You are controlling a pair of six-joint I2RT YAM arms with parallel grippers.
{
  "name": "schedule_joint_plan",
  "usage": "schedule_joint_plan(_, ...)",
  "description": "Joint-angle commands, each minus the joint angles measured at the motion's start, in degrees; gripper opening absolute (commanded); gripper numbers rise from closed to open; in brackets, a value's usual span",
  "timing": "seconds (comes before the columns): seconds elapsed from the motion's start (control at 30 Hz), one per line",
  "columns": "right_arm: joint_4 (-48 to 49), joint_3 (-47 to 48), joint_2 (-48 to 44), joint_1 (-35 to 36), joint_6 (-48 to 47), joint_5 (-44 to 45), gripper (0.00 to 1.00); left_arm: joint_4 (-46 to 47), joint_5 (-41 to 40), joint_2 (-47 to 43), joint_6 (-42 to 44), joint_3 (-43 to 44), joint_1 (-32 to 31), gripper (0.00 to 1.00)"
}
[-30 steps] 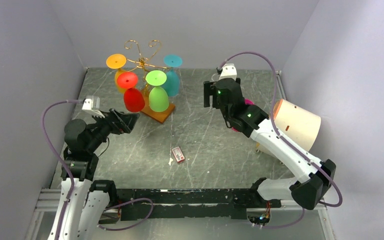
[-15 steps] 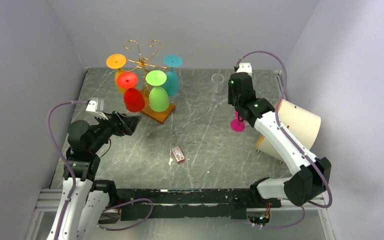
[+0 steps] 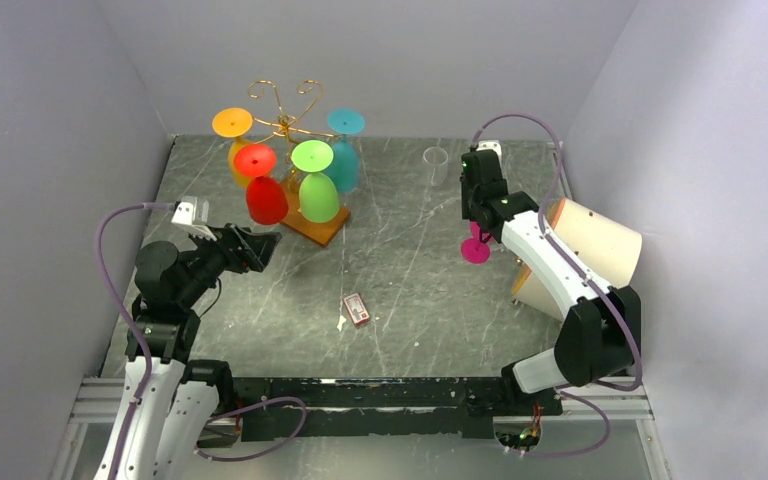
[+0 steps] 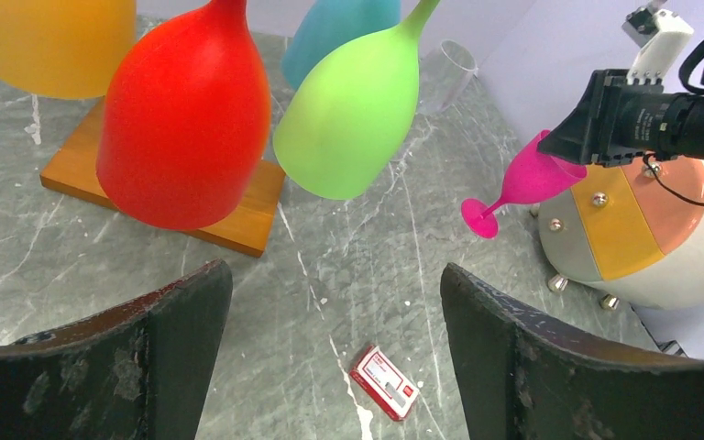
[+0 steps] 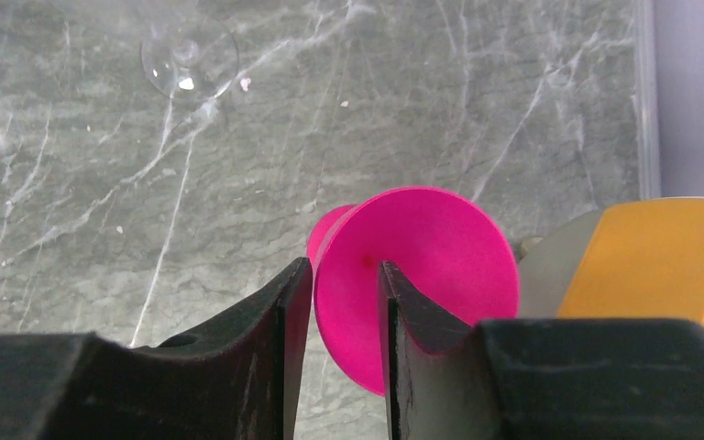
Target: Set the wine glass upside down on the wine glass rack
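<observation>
The wine glass (image 3: 475, 250) is magenta and stands with its rim between my right gripper's fingers at the table's right side, its round foot (image 5: 440, 266) showing just past the fingertips. The right gripper (image 5: 341, 275) is closing on it. In the left wrist view the glass (image 4: 522, 183) tilts with its foot down and to the left. The wine glass rack (image 3: 282, 110) stands at the back left on its wooden base (image 3: 328, 229), with orange (image 3: 232, 123), red (image 3: 265, 198), green (image 3: 317, 197) and teal (image 3: 345, 160) glasses hanging upside down. My left gripper (image 3: 260, 245) is open and empty near the rack's base (image 4: 82, 170).
A clear glass (image 3: 436, 163) stands at the back right of centre. A small red-and-white box (image 3: 357, 309) lies mid-table. A large rounded white, orange and peach object (image 3: 592, 245) lies at the right edge, close behind the right arm. Grey walls enclose three sides.
My right arm swung right and its jaws are closing on the magenta glass, whose foot now shows clear of the arm. The left arm has barely moved.
</observation>
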Motion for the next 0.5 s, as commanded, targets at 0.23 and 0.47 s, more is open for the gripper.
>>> schedule_joint_plan(0.23,1.29,-2.33,1.84,-1.88,-1.36,-5.29,0.26,-0.04,-1.34,-0.58,1.12,1.89,-0.39,0.87)
schedule_joint_plan(0.47,1.31,-2.40,0.94,-1.84,-1.70,-6.80,0.14,0.20,-1.15,-0.42,0.87,1.80,-0.37,0.87)
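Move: My open right fingers hang over the left edge of the pink wine glass's rim; the glass's middle is about 3 cm to the right, 1 cm back and 9 cm below them. The clear glass stands some 14 cm ahead and 5 cm to the left, the big drum about 20 cm to the right and 6 cm back, both lower. From my waiting left hand the pink glass lies roughly 12 cm ahead, 40 cm to the right and 17 cm lower. I sink my right hand about 2.5 cm, tipping the fingers slightly farther down, so the left wall of the pink glass's bowl sits deeper between them, right finger inside the mouth and left finger outside. Then I hold the hand nearly still and draw the fingers together on the rim, from about a third open to roughly half that. ##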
